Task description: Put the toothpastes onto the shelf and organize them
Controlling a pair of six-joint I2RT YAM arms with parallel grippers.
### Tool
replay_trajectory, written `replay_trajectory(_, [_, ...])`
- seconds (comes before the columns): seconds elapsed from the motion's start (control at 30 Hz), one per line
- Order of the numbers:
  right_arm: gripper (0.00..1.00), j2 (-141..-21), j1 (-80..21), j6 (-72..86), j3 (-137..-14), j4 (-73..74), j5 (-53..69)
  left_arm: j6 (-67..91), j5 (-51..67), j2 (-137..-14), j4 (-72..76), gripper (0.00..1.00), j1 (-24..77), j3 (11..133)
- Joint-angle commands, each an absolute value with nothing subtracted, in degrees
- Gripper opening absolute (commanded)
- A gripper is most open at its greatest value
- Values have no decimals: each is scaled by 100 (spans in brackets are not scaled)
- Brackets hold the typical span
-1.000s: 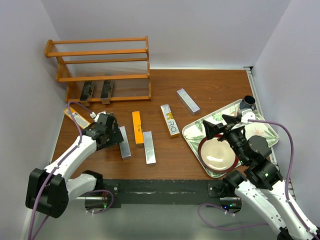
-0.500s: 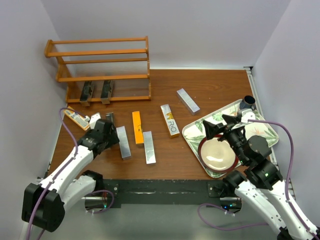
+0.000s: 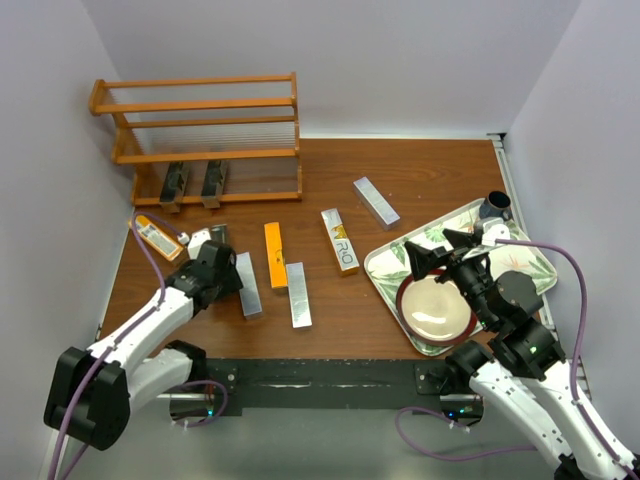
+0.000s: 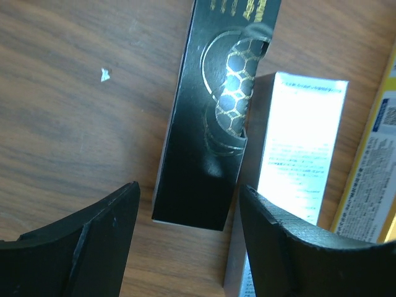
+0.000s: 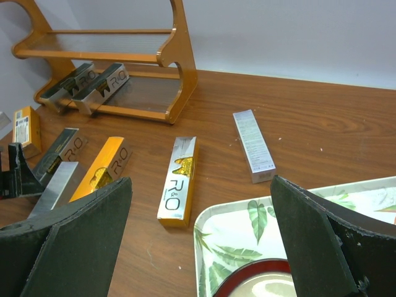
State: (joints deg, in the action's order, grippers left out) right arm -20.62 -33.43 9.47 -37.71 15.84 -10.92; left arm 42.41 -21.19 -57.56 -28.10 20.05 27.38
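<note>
My left gripper (image 3: pixel 220 266) (image 4: pixel 189 192) stands low over the table with its jaws on either side of the near end of a black toothpaste (image 3: pixel 218 236) (image 4: pixel 210 124). The right finger is at the silver carton beside it and a strip of wood shows at the left finger. A silver toothpaste (image 3: pixel 247 284) (image 4: pixel 297 142) lies against the black one. Two black toothpastes (image 3: pixel 175 183) (image 3: pixel 212 182) rest on the bottom tier of the shelf (image 3: pixel 200 155) (image 5: pixel 179 68). Orange (image 3: pixel 274 256), silver (image 3: pixel 298 294) (image 3: pixel 376 201), gold-and-white (image 3: pixel 340 240) (image 5: pixel 178 179) and another orange carton (image 3: pixel 155 232) lie loose. My right gripper (image 3: pixel 440 250) (image 5: pixel 201 182) hangs open over the tray.
A leaf-patterned tray (image 3: pixel 372 262) at the right holds a red-rimmed bowl (image 3: pixel 435 308). A dark cup (image 3: pixel 495 206) stands at the tray's far corner. White walls close the table at left, back and right.
The left jaws have narrowed around the black carton's end and the left gripper has shifted slightly toward the near edge. The right arm has not moved.
</note>
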Motion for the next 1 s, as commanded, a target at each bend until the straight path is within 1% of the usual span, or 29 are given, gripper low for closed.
replay_trajectory(0.0, [99,-2074,-3366,984,-3920,1398,-1037,4052,-2329,-5599,-2312,70,2057,2672])
replay_trajectory(0.27, [99,-2057,-3375,984,-3920,1424,-1046,4008,-2469,-6046,-2048,69,2188,2654])
replay_trajectory(0.37, [99,-2057,-3375,984,-3920,1415,-1046,4034,-2583,-6152,-2030,66,2285,2654])
replay_trajectory(0.57, [99,-2074,-3384,984,-3920,1397,-1028,4078,-2821,-6170,-2004,55,2505,2646])
replay_trajectory(0.6, [99,-2074,-3375,984,-3920,1406,-1028,4078,-2821,-6179,-1995,51,2540,2646])
replay_trajectory(0.67, [99,-2083,-3366,993,-3920,1398,-1028,4078,-2821,-6179,-1986,46,2575,2637])
replay_trajectory(0.7, [99,-2092,-3375,993,-3920,1389,-1020,4078,-2821,-6179,-2004,41,2610,2645])
replay_trajectory(0.77, [99,-2100,-3375,993,-3920,1397,-1011,4096,-2821,-6126,-2100,34,2663,2689])
replay_trajectory(0.83, [99,-2100,-3375,984,-3920,1389,-1011,4104,-2786,-6056,-2205,31,2768,2803])
replay_trajectory(0.87, [99,-2101,-3366,993,-3920,1397,-1011,4104,-2769,-5969,-2354,28,2795,2917])
replay_trajectory(0.97, [99,-2101,-3366,1011,-3920,1380,-1002,4035,-2637,-5740,-2653,28,2883,3154])
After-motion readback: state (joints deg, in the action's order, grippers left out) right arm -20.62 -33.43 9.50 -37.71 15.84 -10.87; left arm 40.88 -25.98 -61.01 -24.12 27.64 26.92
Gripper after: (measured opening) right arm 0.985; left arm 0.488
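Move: The black toothpaste box lies between the left hand's open fingers at its near end, its middle some 6 cm ahead, 1 cm left and 2 cm below. The silver box lies right against its side, about 4 cm right of the hand and 1 cm ahead; the yellow box is roughly 10 cm right and 6 cm ahead. From the right hand, the black box is some 41 cm left, 9 cm ahead and 28 cm below. The left fingers pinch the black box by its two long sides near its near end, the right finger slipping in beside the silver box. The hand first eases about 1 cm forward with a small rise, then sinks a centimetre or so, and as the fingers close it shifts nearly 2 cm right, turning some 5 degrees clockwise. ##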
